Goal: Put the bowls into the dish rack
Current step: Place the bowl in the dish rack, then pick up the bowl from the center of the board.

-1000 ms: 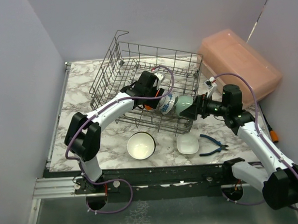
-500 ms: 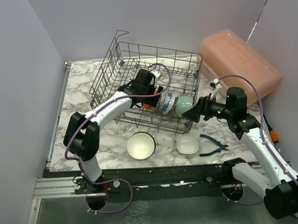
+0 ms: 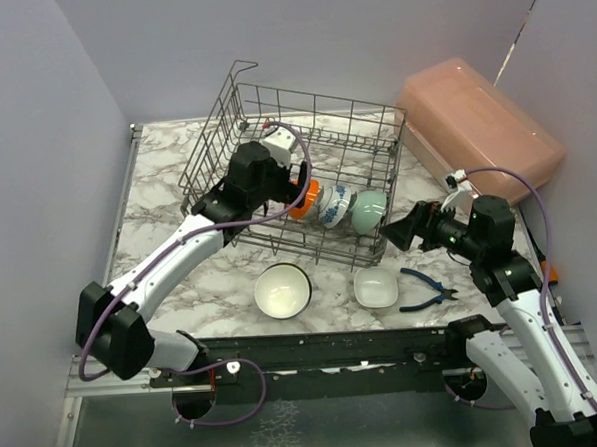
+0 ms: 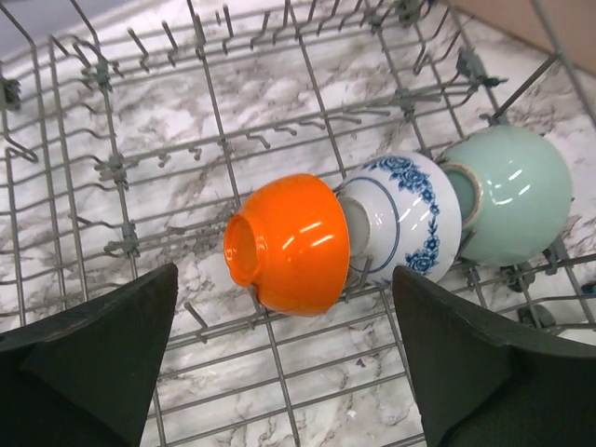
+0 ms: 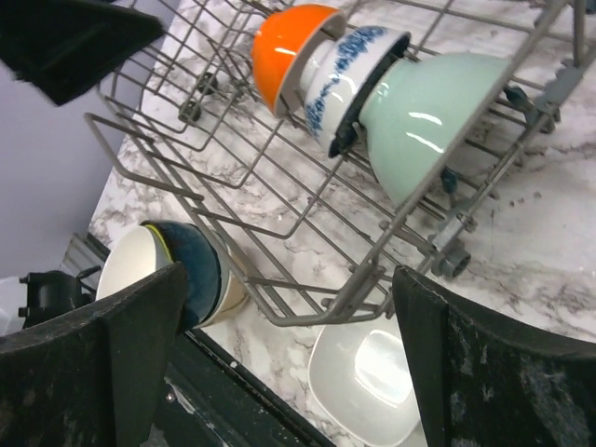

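Note:
The grey wire dish rack [image 3: 322, 95] holds three bowls on edge in a row: orange [image 3: 305, 199], blue-patterned white [image 3: 334, 204] and mint green [image 3: 369, 209]. My left gripper [image 3: 287, 187] hovers open above the orange bowl [image 4: 289, 242], holding nothing. My right gripper [image 3: 404, 228] is open and empty outside the rack's right front corner, near the mint bowl [image 5: 424, 112]. On the table in front of the rack sit a nested stack [image 3: 283, 289] with a dark teal bowl [image 5: 200, 265] showing and a white bowl [image 3: 376, 289].
A pink translucent box [image 3: 479, 134] leans at the back right. Blue-handled pliers [image 3: 427, 289] lie right of the white bowl. The rack's right side wires stand between my right gripper and the racked bowls. Grey walls close in both sides.
My left gripper opened, let go of the orange bowl and moved up; the bowl stays in the rack. My right arm pulled back to the right, away from the mint bowl.

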Motion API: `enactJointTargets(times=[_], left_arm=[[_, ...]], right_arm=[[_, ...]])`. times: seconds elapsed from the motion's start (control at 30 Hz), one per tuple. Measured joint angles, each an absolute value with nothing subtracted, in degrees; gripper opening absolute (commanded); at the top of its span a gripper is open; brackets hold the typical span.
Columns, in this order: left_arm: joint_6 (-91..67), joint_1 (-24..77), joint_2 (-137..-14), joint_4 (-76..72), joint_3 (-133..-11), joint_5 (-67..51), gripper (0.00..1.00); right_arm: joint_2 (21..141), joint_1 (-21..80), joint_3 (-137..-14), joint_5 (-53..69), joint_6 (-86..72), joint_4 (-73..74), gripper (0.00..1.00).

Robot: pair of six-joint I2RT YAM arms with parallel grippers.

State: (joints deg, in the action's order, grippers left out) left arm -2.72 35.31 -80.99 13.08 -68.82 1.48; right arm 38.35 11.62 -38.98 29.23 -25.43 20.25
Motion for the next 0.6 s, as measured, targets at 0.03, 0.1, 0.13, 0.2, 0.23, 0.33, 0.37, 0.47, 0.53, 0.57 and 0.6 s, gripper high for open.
enactJointTargets(times=[0.03,0.1,0.13,0.2,0.23,0.33,0.37,0.47,0.53,0.57,0.6], left_arm=[[-2.72,35.31,-79.31,11.81,-67.51,1.48,0.99],[-2.74,35.29,-76.23,9.23,-65.17,1.5,0.99],[-2.74,35.22,-74.61,7.07,-63.55,1.5,0.99],[-2.74,35.2,-71.46,3.86,-60.16,1.5,0.99],[-2.74,35.18,-70.35,2.92,-59.02,1.5,0.99],[-2.76,35.03,-67.53,-0.25,-56.14,1.54,0.99],[-2.76,34.98,-66.96,-1.23,-55.64,1.54,0.99],[-2.79,34.94,-66.65,-2.83,-55.46,1.54,0.99],[-2.83,34.94,-66.65,-3.62,-55.46,1.56,0.99],[-2.87,34.94,-66.65,-3.79,-55.46,1.54,0.99],[-3.01,34.94,-66.65,-3.97,-55.46,1.56,0.99]], right_arm=[[37.71,11.62,-38.61,28.29,-26.06,20.97,0.96],[36.84,11.62,-37.71,27.09,-27.46,21.91,0.96],[36.38,11.62,-37.15,26.59,-28.18,22.39,0.96],[35.57,11.62,-36.01,25.96,-29.63,23.66,0.96],[35.31,11.62,-35.68,25.67,-30.17,24.21,0.96],[34.26,11.62,-35.42,24.84,-31.77,27.16,0.96],[33.63,11.62,-35.42,24.67,-32.18,27.83,0.96],[31.09,11.62,-35.42,24.16,-33.08,29.93,0.96],[29.41,11.62,-35.42,23.77,-33.43,31.31,0.96],[28.73,11.62,-35.42,23.75,-33.47,31.88,0.95],[28.32,11.62,-35.4,23.7,-33.47,32.56,0.95]])
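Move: The square white bowl stands on the table about 6 cm back and 1 cm to the left of my right hand, some 18 cm below it; the pliers are about 13 cm to the right of the bowl and 1 cm nearer me. From my left hand that square bowl is roughly 14 cm back and 18 cm right. The orange bowl sits in the rack 3 cm ahead, 3 cm right and 12 cm below my left hand; the green one is about 14 cm right of it and 3 cm back. With my left hand already clear of the orange bowl, I keep lifting it, some 6 cm up and a little back and left, tipping the fingers up nearly 20 degrees. My open right hand draws back about 4 cm and sinks about 3 cm, drifting right and dipping its fingertips about 10 degrees, away from the green bowl and towards the square white bowl; neither hand touches anything. ##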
